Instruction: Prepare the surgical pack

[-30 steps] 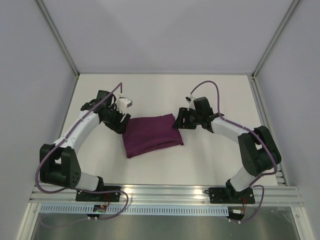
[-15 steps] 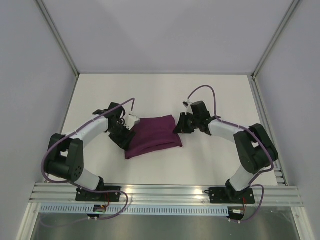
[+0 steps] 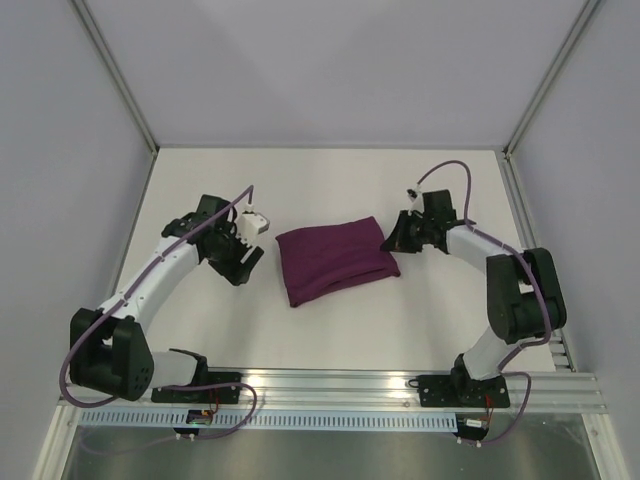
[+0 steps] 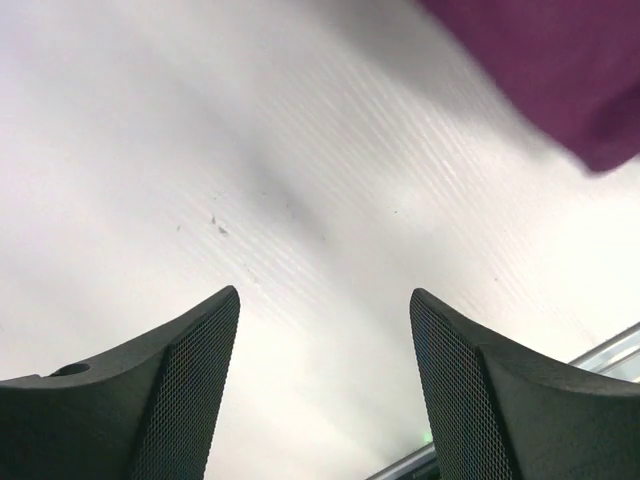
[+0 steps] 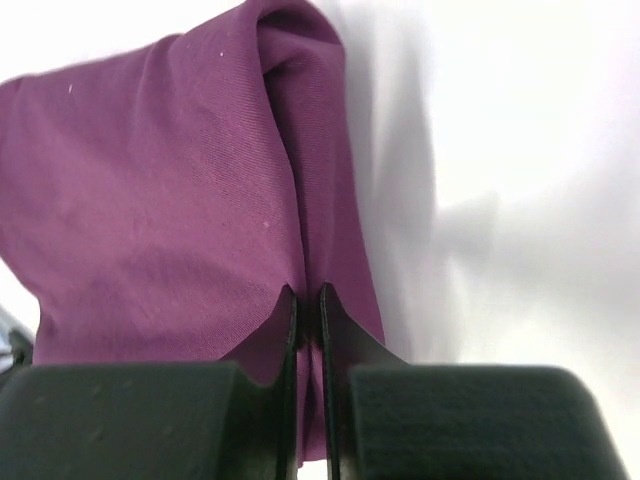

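The surgical pack point(image 3: 334, 260) is a dark purple cloth bundle, pillow-like, lying in the middle of the white table. My right gripper point(image 3: 393, 243) is at its right edge, shut on a pinched fold of the purple cloth point(image 5: 180, 220). In the right wrist view the gripper point(image 5: 307, 295) has its jaws almost together with cloth between them. My left gripper point(image 3: 252, 258) stands a little left of the pack, apart from it, open with nothing between its fingers point(image 4: 195, 370). A corner of the pack point(image 4: 560, 70) shows at the top right of the left wrist view.
Grey walls point(image 3: 330, 70) close the table at the back and both sides. A metal rail point(image 3: 330, 385) runs along the near edge by the arm bases. Bare white tabletop point(image 3: 330, 190) lies behind the pack.
The right gripper has shut on the pack's right edge and pulled the bundle to the right. The left gripper has drawn back off the pack's left edge and stands apart from it.
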`<state>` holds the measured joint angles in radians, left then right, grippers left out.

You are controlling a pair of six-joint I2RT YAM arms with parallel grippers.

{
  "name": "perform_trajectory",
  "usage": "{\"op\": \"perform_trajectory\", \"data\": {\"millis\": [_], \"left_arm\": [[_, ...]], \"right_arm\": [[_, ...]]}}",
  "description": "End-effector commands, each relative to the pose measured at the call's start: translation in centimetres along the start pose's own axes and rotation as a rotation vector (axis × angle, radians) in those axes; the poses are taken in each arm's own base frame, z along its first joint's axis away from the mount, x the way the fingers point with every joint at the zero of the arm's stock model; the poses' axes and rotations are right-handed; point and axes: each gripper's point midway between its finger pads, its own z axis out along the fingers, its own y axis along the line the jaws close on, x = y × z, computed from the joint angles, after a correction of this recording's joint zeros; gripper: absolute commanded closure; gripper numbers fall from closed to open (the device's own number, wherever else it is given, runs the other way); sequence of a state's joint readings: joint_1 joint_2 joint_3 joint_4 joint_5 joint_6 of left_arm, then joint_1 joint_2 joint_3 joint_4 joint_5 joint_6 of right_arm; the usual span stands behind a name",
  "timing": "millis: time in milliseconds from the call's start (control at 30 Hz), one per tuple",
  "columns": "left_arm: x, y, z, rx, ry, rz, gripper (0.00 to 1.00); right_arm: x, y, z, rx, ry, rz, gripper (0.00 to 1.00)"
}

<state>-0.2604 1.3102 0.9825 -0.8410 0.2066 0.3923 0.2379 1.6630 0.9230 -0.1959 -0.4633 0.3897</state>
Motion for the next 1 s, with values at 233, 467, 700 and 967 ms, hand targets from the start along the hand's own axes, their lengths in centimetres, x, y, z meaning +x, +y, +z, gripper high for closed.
{"op": "perform_trajectory", "data": {"millis": [233,467,700,967], "left_arm": [[-0.2,1.6,-1.4,-0.060,-0.016,-0.013,0.22],[0.1,2.2,-2.1,-0.087,-0.019,-0.009,0.22],[0.6,2.6,-2.1,-0.116,-0.020,-0.030,0.22],[2.1,3.3,-1.6,-0.176,0.020,-0.078,0.21]], "right_arm": [[-7.8,-15.6,-9.6,0.547,-0.198,0.072,1.00],[-12.5,-22.3,-15.3,0.758,-0.255,0.164,0.78],[-15.3,-17.5,-21.8,0.773,-0.500,0.171,0.00],[-11.4,-14.2,-26.9,0.770,-0.815,0.219,0.00]]}}
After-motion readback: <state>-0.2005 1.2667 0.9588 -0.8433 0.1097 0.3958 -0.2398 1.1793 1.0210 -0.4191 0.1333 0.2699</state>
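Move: My right hand already has its fingers shut on the right edge of the purple cloth pack, whose middle lies about 12 cm to the left and 2 cm nearer me, slightly below my fingers. The clear table where that middle should go is some 6 cm ahead and 10 cm right; the right table edge runs about 36 cm right, level with the hand. From my left hand the pack is roughly 25 cm right, 6 cm ahead and 7 cm down. I keep my right hand's pinch on the cloth edge and go on dragging the pack fast to the right and a little forward, some 25 cm, wrist swinging clockwise. Then I open wide, letting go of the cloth, and pull up about 15 cm and somewhat back towards me, clear of the pack. My empty left hand eases about 3 cm left, fingers open. ##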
